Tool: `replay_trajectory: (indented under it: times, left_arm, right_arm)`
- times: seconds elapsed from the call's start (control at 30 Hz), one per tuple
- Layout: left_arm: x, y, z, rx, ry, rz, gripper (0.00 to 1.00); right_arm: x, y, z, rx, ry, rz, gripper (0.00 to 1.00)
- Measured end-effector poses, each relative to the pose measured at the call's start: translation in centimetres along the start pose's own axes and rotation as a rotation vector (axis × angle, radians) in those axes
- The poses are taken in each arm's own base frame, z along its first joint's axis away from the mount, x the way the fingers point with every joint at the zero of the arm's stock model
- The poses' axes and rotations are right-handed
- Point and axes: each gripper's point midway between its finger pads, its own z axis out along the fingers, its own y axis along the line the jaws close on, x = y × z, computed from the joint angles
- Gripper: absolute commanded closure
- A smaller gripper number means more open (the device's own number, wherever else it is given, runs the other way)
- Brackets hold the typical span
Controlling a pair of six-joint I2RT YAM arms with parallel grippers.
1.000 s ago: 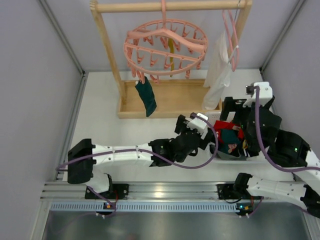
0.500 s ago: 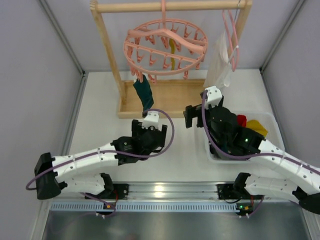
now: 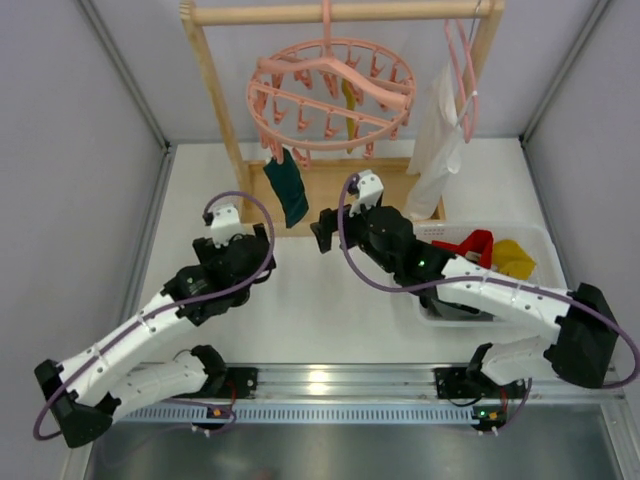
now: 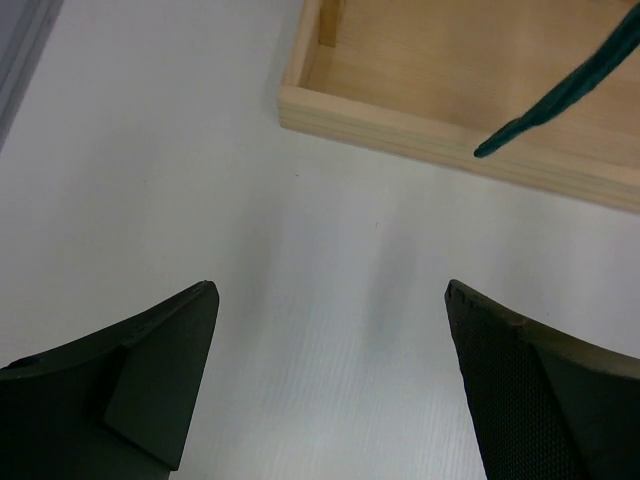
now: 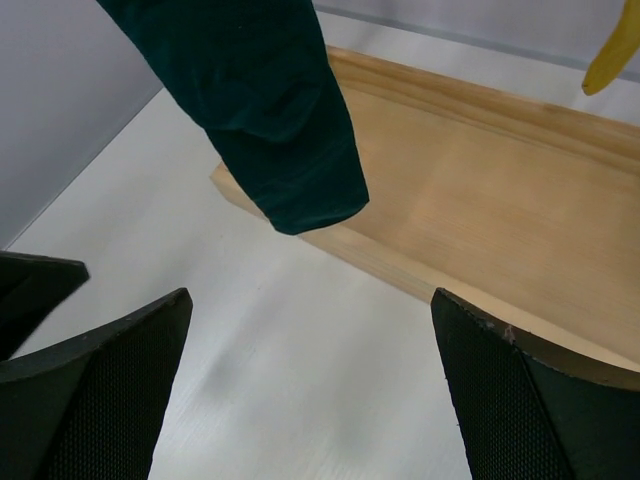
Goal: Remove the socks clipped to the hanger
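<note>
The round pink hanger (image 3: 330,90) hangs from the wooden rail. A dark teal sock (image 3: 287,188) is clipped at its front left and a yellow sock (image 3: 347,100) near its middle. My left gripper (image 3: 232,232) is open and empty, well above the table, left of the teal sock. The left wrist view shows its gripper (image 4: 330,300) open, with the sock's tip (image 4: 560,95) up at the right. My right gripper (image 3: 330,222) is open and empty, just right of and below the teal sock. The right wrist view shows that gripper (image 5: 312,300) open under the sock (image 5: 260,100), with the yellow sock's tip (image 5: 612,55) beyond.
The wooden rack base (image 3: 340,195) lies under the hanger; it also shows in the wrist views (image 4: 450,60) (image 5: 480,170). A white cloth (image 3: 437,140) hangs on a thin pink hanger (image 3: 462,80). A white bin (image 3: 535,235) holds a red sock (image 3: 478,243) and a yellow sock (image 3: 512,255).
Both grippers have left the bin. The left arm swung left across the table. The right gripper moved down and left, up to the teal sock.
</note>
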Motion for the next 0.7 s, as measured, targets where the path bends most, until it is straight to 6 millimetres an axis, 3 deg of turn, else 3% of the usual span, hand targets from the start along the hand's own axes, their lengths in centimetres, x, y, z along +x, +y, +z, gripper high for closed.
replay_trajectory:
  times: [0.13, 0.33, 0.6, 0.7]
  left_arm:
    - [-2.4, 1.7, -1.2, 0.003, -0.049, -0.107, 0.01]
    - [-5.9, 2.7, -4.1, 0.064, -0.114, -0.189, 0.01]
    - [-6.5, 3.7, -5.7, 0.112, -0.116, -0.153, 0.01]
    - [-6.3, 3.8, -5.8, 0.116, -0.11, -0.138, 0.01]
  right_arm:
    - [2.1, 0.9, 2.4, -0.004, 0.011, -0.007, 0.01]
    - [4.6, 2.6, 6.1, 0.008, 0.032, -0.037, 0.01]
    - [4.0, 4.6, 11.0, 0.105, -0.025, -0.064, 0.01]
    - [3.5, 4.4, 12.3, 0.177, -0.054, -0.063, 0.01]
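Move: In front of the right hand, about 12 cm to its left and 10 cm ahead, hangs the green sock, its middle roughly level with the hand. The clip holding it on the pink hanger's rim is some 8 cm higher. The yellow sock on the far side hangs about 22 cm straight ahead, and the white cloth some 17 cm to the right and 12 cm ahead. From the left hand the green sock is about 15 cm ahead, 11 cm right and 5 cm higher. Sweeping left about 10 cm, the open right hand closes in on the green sock's lower part, also going some 6 cm forward and sinking 5 cm early on, then turns slightly clockwise as it slows with the sock before its spread fingers. The empty left hand rises about 8 cm and drifts left, away from the sock, tipping up about 10 degrees. ##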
